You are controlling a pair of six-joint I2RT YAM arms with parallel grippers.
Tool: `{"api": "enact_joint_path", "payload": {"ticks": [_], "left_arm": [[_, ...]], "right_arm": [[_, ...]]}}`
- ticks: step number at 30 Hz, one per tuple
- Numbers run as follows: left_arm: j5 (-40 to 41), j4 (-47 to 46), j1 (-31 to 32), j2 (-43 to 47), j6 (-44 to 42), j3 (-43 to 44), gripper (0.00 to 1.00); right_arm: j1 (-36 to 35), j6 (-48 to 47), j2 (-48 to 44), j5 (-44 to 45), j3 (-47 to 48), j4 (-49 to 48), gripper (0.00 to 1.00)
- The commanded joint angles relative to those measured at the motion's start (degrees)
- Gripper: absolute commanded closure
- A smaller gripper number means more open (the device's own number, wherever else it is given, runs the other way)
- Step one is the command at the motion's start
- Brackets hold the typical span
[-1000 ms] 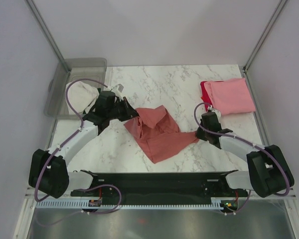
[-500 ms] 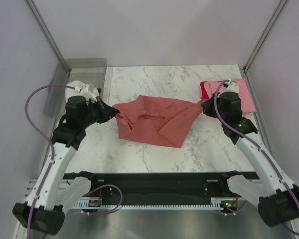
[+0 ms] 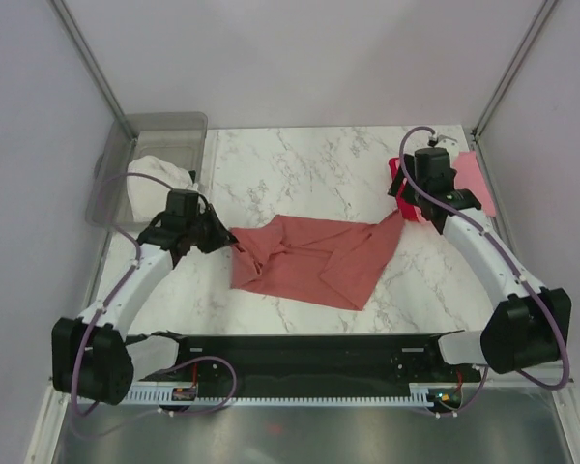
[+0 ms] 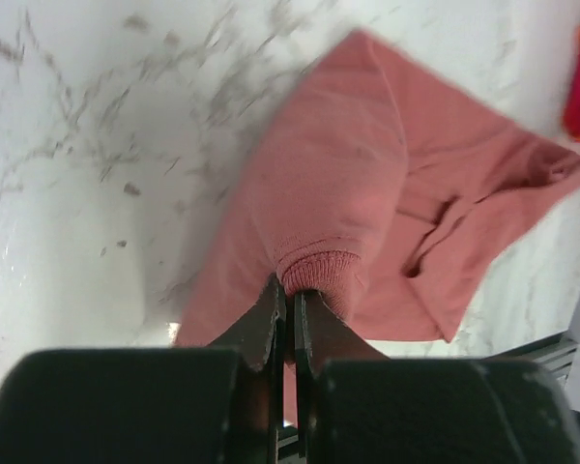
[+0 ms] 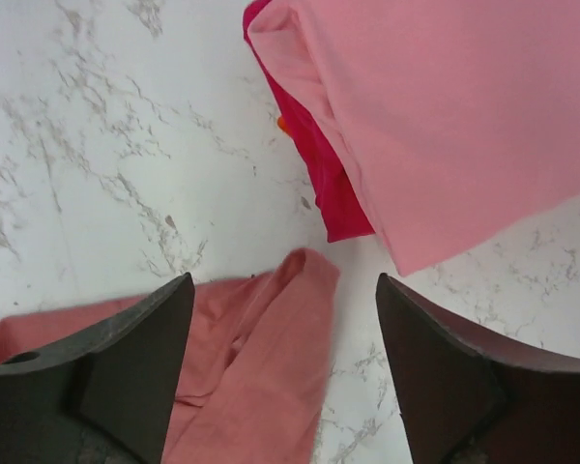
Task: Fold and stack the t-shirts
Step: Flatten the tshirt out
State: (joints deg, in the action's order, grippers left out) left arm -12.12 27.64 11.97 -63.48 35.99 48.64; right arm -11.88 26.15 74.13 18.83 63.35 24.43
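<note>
A dusty salmon-red t-shirt (image 3: 314, 259) lies rumpled across the middle of the marble table (image 3: 300, 159). My left gripper (image 3: 225, 235) is shut on its ribbed hem at the left end, seen pinched between the fingers in the left wrist view (image 4: 292, 295). My right gripper (image 3: 420, 208) hangs open above the shirt's right tip (image 5: 304, 280), holding nothing. A folded light pink t-shirt (image 5: 445, 116) lies on a bright red t-shirt (image 5: 324, 174) at the back right, mostly hidden by the right arm in the top view.
A clear grey bin (image 3: 155, 145) with white cloth (image 3: 159, 179) in it stands at the back left. Frame posts rise at both back corners. A black rail (image 3: 300, 353) runs along the near edge.
The right gripper has let go of the salmon-red shirt's right end and opened; that end dropped to the table. The left gripper, still shut on the shirt, moved left.
</note>
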Motion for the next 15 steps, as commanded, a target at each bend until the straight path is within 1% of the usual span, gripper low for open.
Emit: {"api": "enact_joint_path", "payload": {"ticks": [1,2,3,4,5,6,8,9,10,12,13,14,15], "left_arm": [[-0.54,-5.75,-0.37,-4.79,3.56,-1.97,0.96],[-0.45,-6.62,-0.37,-5.16,3.22,-2.32,0.87],[-0.27,-6.89,-0.37,-5.25,2.69,-2.67,0.79],[1.03,-6.98,-0.37,-4.99,2.42,-3.72,0.67],[2.26,-7.24,-0.19,-3.16,1.9,-4.25,0.42],[4.89,-7.25,0.42,-1.83,1.89,-4.87,0.35],[6.75,-7.25,1.48,2.02,1.2,-6.1,0.27],[7.37,-7.16,2.0,3.0,0.76,-6.19,0.26],[8.5,-6.81,3.23,3.88,0.23,-6.1,0.21],[9.48,-5.15,4.46,5.65,-0.91,-5.67,0.18],[9.92,-4.7,5.69,5.91,-1.7,-5.32,0.08],[10.01,-4.35,6.31,6.52,-2.15,-5.31,0.01],[10.18,-4.43,6.84,7.66,-2.5,-5.4,0.0]], "right_arm": [[0.1,-2.42,3.13,-5.44,5.29,2.91,0.2],[-0.68,-2.77,2.69,-8.52,4.33,2.39,0.23],[-1.21,-3.29,1.12,-9.68,1.54,1.77,0.28],[-2.0,-3.3,0.32,-10.39,-0.14,1.24,0.3],[-3.92,-3.21,-0.47,-11.35,-1.73,1.15,0.3],[-4.72,-2.6,-1.61,-11.97,-4.96,1.06,0.32],[-7.18,-1.72,-2.67,-13.46,-8.4,-0.16,0.35],[-7.89,-1.11,-3.72,-15.12,-11.81,-0.95,0.39],[-9.81,0.38,-4.16,-15.66,-13.41,-2.44,0.4],[-12.19,1.79,-5.04,-15.93,-16.85,-3.5,0.38],[-14.99,3.36,-5.05,-15.06,-17.47,-3.94,0.37],[-16.49,3.9,-4.96,-14.79,-18.0,-4.21,0.36],[-18.16,4.34,-4.7,-14.18,-18.7,-4.47,0.36]]}}
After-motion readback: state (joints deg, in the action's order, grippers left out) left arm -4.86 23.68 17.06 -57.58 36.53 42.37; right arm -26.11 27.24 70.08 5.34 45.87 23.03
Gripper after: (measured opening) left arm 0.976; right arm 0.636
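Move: The t-shirt's left end is bunched in the left hand's shut fingers, and its place on the table is straight below, about 14 cm down. The white cloth in the bin is some 16 cm ahead and 19 cm to the left of that hand. The t-shirt's right part lies about 10 cm back, 12 cm left and 20 cm below the open right hand. Its loose tip is almost under that hand, 2 cm left, and the pink pile is 8 cm ahead, 7 cm right. The t-shirt's left end is let go by the left hand, which dips about 6 cm towards the table, opens its fingers wide and climbs most of the way back up, clear of the cloth. Meanwhile the right hand sweeps from beside the pink pile leftward, down and back, roughly 10 cm each way, to over the t-shirt's right part, turning some 25 degrees counter-clockwise, its fingers still open but drawn in a little. ##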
